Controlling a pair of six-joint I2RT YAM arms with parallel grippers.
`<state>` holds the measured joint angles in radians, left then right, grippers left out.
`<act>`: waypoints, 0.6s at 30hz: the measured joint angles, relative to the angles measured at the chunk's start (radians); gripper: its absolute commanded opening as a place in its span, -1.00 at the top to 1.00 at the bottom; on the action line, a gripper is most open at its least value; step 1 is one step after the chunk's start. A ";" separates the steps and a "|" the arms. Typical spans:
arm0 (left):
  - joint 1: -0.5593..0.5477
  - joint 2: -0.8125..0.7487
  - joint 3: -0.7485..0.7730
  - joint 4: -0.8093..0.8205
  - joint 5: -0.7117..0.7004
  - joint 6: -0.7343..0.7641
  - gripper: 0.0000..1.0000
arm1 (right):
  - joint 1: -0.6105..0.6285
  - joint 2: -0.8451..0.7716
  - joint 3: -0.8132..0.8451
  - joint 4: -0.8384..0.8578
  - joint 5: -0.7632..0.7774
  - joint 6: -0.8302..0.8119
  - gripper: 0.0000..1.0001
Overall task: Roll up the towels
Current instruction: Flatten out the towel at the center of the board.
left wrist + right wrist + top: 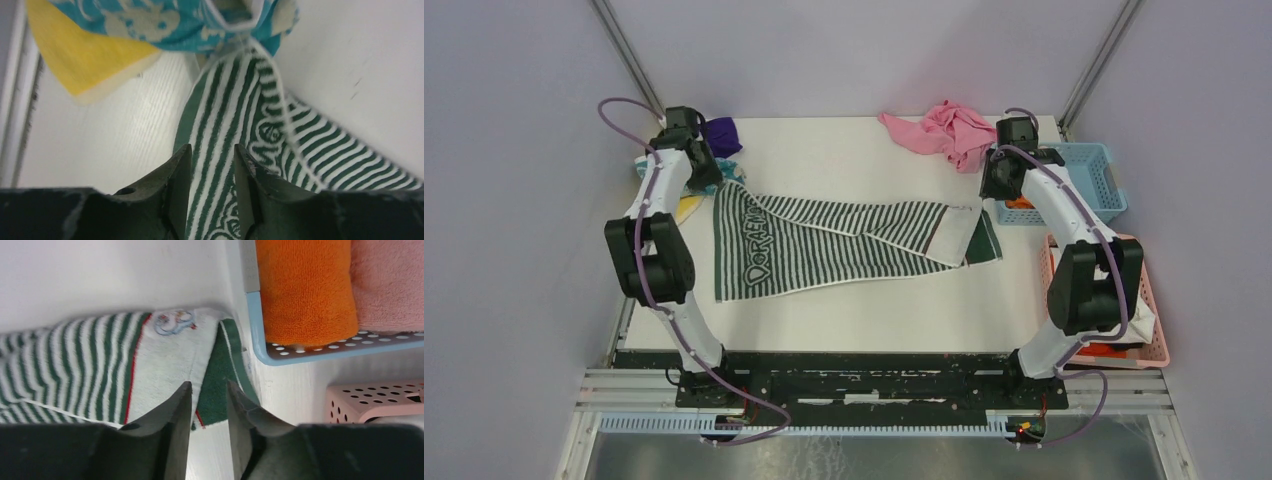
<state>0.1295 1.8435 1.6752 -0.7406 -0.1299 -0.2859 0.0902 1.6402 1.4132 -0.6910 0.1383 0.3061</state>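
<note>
A long green-and-white striped towel (844, 240) lies flat across the table, lettered at its left end. My left gripper (712, 178) hovers over its far left corner; in the left wrist view the gripper (212, 147) is open, with the stripes (220, 110) showing through the gap. My right gripper (997, 186) is over the towel's right end. There the gripper (209, 382) is open above the white band (165, 355) and the dark green flap (220, 375). A teal-and-white towel (165, 20) and a yellow towel (85, 55) lie at the left edge. A purple towel (722, 132) sits at the back left.
A crumpled pink cloth (944, 130) lies at the back right. A blue basket (1096, 192) at the right edge holds rolled orange (305, 285) and pink (385, 285) towels. In front of it, beside the right arm, stands a pink basket (1159, 345).
</note>
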 measured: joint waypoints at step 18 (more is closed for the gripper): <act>-0.004 -0.592 -0.779 0.137 0.010 -0.184 -0.40 | -0.003 -0.212 -0.290 0.007 -0.127 0.030 -0.15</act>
<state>0.1257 1.2518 0.8967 -0.6033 -0.1204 -0.4702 0.0872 1.4281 1.1233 -0.6838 0.0116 0.3359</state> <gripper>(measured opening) 0.696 0.557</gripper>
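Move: The striped towel's near-left corner lies about 23 cm back from the left hand, 1 cm to its left and 11 cm below; its far-left corner is 7 cm ahead and 1 cm left, with the teal towel 8 cm ahead and 7 cm left. From the right hand, the folded flap's near corner is about 11 cm back, 4 cm left and 11 cm below; the near-right corner is 9 cm back and 6 cm right, the blue basket 9 cm ahead and 19 cm right. The striped towel, already out of both grippers, is left lying while the hands draw back over it. The left dips, rises again, then sweeps some 16 cm back, a little rightward and down, towards the near-left corner; the right eases about 7 cm back and slightly down towards the flap's near corner. Both keep opening their fingers, touching nothing at the end. ##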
